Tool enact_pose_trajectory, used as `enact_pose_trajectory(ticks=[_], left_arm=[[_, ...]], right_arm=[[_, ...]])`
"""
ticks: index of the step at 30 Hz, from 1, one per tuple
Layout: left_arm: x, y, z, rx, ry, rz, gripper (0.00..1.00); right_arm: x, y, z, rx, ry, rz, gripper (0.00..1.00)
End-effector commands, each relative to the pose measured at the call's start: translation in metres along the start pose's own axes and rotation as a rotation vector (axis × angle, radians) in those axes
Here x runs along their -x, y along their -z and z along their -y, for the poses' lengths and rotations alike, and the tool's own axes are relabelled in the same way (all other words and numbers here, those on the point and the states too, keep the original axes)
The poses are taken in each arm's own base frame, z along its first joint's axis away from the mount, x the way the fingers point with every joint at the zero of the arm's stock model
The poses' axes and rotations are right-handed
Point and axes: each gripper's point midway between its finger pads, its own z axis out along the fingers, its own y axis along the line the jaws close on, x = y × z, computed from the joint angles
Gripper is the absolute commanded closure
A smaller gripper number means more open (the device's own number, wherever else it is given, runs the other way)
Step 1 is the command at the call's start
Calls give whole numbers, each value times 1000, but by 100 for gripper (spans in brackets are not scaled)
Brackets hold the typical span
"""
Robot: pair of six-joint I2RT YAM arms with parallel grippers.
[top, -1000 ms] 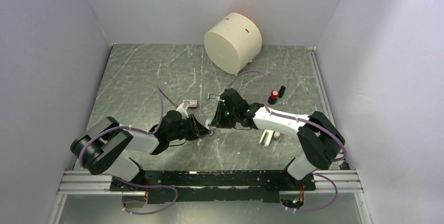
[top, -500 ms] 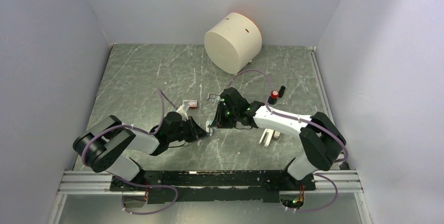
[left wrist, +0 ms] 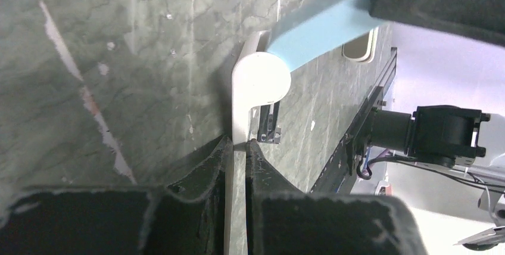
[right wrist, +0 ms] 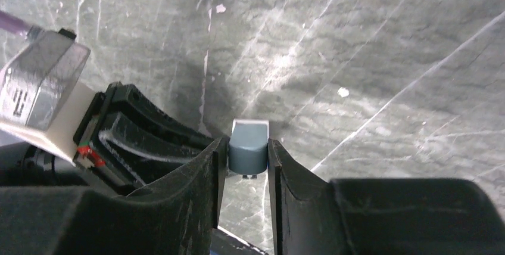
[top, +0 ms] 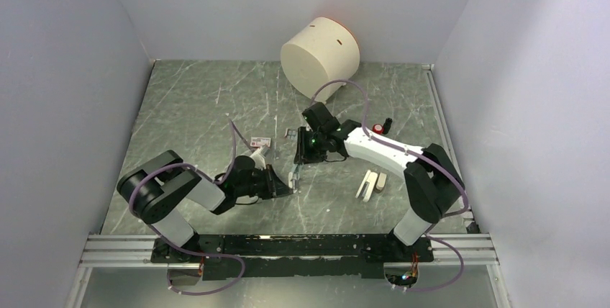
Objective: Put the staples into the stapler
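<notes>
The stapler [top: 294,174] stands hinged open near the table's middle. Its white base [left wrist: 245,94] is pinched between the tips of my left gripper [left wrist: 238,143], which is shut on it from the left. The metal magazine [left wrist: 268,125] shows beside the base. The blue top [left wrist: 321,28] rises away from the hinge, and its rounded end [right wrist: 249,148] sits between the fingers of my right gripper [right wrist: 247,151], which comes from behind [top: 303,157]. A few grey staples [top: 289,134] lie loose just behind, beside a red-and-white box [top: 261,141].
A big cream cylinder [top: 321,57] stands at the back. A white object [top: 370,185] lies right of the stapler. A small red-and-black item [top: 379,128] peeks out behind the right arm. Grey walls close in both sides.
My left gripper has shut on the stapler's base and shifted slightly right and nearer. The right wrist has drawn back toward the far side, still at the blue top.
</notes>
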Motion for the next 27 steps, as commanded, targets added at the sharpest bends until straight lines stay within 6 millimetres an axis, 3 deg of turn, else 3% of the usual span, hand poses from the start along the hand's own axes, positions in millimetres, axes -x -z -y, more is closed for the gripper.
enact_pose_trajectory(ticks=[1, 12, 19, 27], left_arm=[[-20, -3, -14, 46, -53, -76, 95], [-20, -5, -15, 94, 10, -100, 95], [-16, -6, -15, 97, 84, -117, 95], [1, 9, -36, 119, 183, 4, 95]], right_arm=[[9, -6, 8, -31, 58, -23, 64], [5, -25, 7, 14, 68, -23, 53], [15, -16, 8, 8, 28, 77, 37], [22, 3, 20, -14, -66, 215, 36]])
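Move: Just behind and below the right hand is the stapler's middle, about 3 cm back, 1 cm left and 3 cm lower, its blue handle standing up between the fingertips. From the left hand, which pinches the white arm, that middle is some 4 cm ahead, 1 cm right and 3 cm up. From the right hand the staple strip lies about 9 cm ahead, 1 cm left, and the staple box some 6 cm ahead, 10 cm left, both roughly 8 cm below. Spreading its fingers from close about the blue handle to nearly twice that gap, the right hand sinks nearly 3 cm beside the handle, edging 1 cm forward, then rises about 1 cm and shifts 1 cm right, bringing the handle over by its left finger. The left hand keeps its pinch on the white arm, drifting 1 cm right and back while tipping some 5 degrees. ##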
